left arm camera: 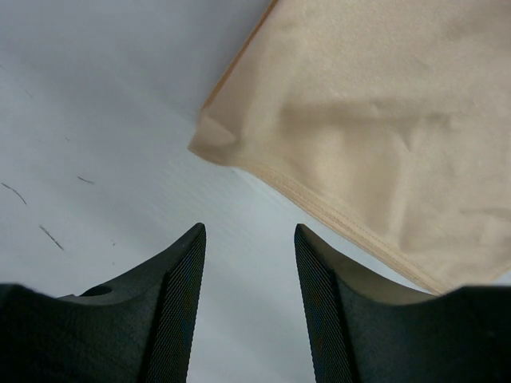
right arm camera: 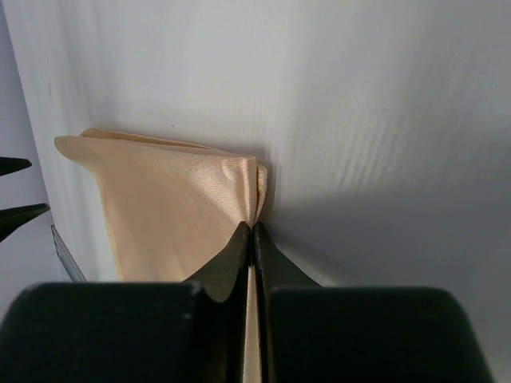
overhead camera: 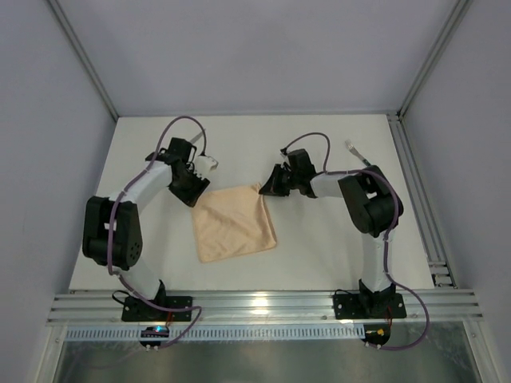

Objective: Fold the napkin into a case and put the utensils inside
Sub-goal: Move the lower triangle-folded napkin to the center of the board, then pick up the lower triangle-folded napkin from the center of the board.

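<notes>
The peach-orange napkin [overhead camera: 235, 223] lies on the white table, folded into a rough square of stacked layers. Its layered edge shows in the left wrist view [left arm camera: 383, 120]. My right gripper [overhead camera: 263, 189] is shut on the napkin's far right corner, and the cloth [right arm camera: 176, 207] is pinched between the closed tips [right arm camera: 253, 227]. My left gripper [overhead camera: 198, 198] hovers at the far left corner, open [left arm camera: 249, 231], with only bare table between its fingers and the corner just ahead. The utensils are partly in view, one behind the left gripper and one at the far right by the right arm. No narrow case shows.
The utensil at the far right lies behind the right arm; I cannot tell which kind it is. Grey walls enclose the table on three sides. An aluminium rail [overhead camera: 255, 303] runs along the near edge by the arm bases.
</notes>
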You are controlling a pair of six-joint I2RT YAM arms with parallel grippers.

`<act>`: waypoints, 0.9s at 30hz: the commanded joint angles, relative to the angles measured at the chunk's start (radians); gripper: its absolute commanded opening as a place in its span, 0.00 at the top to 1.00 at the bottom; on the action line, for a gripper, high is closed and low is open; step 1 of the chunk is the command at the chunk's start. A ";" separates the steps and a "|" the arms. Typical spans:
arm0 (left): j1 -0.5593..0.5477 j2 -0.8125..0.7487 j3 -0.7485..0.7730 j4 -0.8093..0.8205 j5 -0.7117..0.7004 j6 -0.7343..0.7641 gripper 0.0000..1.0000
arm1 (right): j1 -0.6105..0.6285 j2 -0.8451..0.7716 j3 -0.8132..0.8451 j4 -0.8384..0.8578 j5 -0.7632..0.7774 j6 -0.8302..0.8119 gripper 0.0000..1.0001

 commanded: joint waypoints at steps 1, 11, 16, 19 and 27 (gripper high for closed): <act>-0.041 -0.151 -0.027 -0.035 0.116 -0.002 0.49 | -0.025 -0.101 -0.102 0.054 0.057 0.039 0.96; -0.378 -0.441 -0.305 -0.062 0.089 0.174 0.41 | -0.077 -0.210 -0.300 0.067 0.021 -0.016 0.96; -0.414 -0.577 -0.491 0.024 0.101 0.336 0.31 | -0.083 -0.231 -0.289 0.025 0.008 -0.062 0.94; -0.446 -0.622 -0.567 0.068 0.112 0.384 0.27 | -0.085 -0.236 -0.271 -0.016 0.019 -0.090 0.90; -0.492 -0.579 -0.698 0.223 0.084 0.406 0.26 | -0.085 -0.285 -0.248 -0.118 0.042 -0.160 0.59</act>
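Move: The left hand, open and empty, is above the napkin's far-left corner, which lies about 3 cm ahead, 1 cm to its right and 5 cm below. It goes for the near-left corner, some 17 cm back, 3 cm to the right and 5 cm below. The right hand still pinches the far-right corner. That corner's new spot is about 4 cm back and 6 cm right at the same height, and the near-right corner is roughly 17 cm back and 5 cm right of this hand. Backward and to its right, low over the board, the right hand drags the pinched far-right corner about 7 cm, stops, then opens and rises slightly. Meanwhile the left hand lifts away and swings back some 18 cm and a little right, arching up before it sinks, turning about 50 degrees clockwise and opening wider until its fingers straddle the near-left corner. ##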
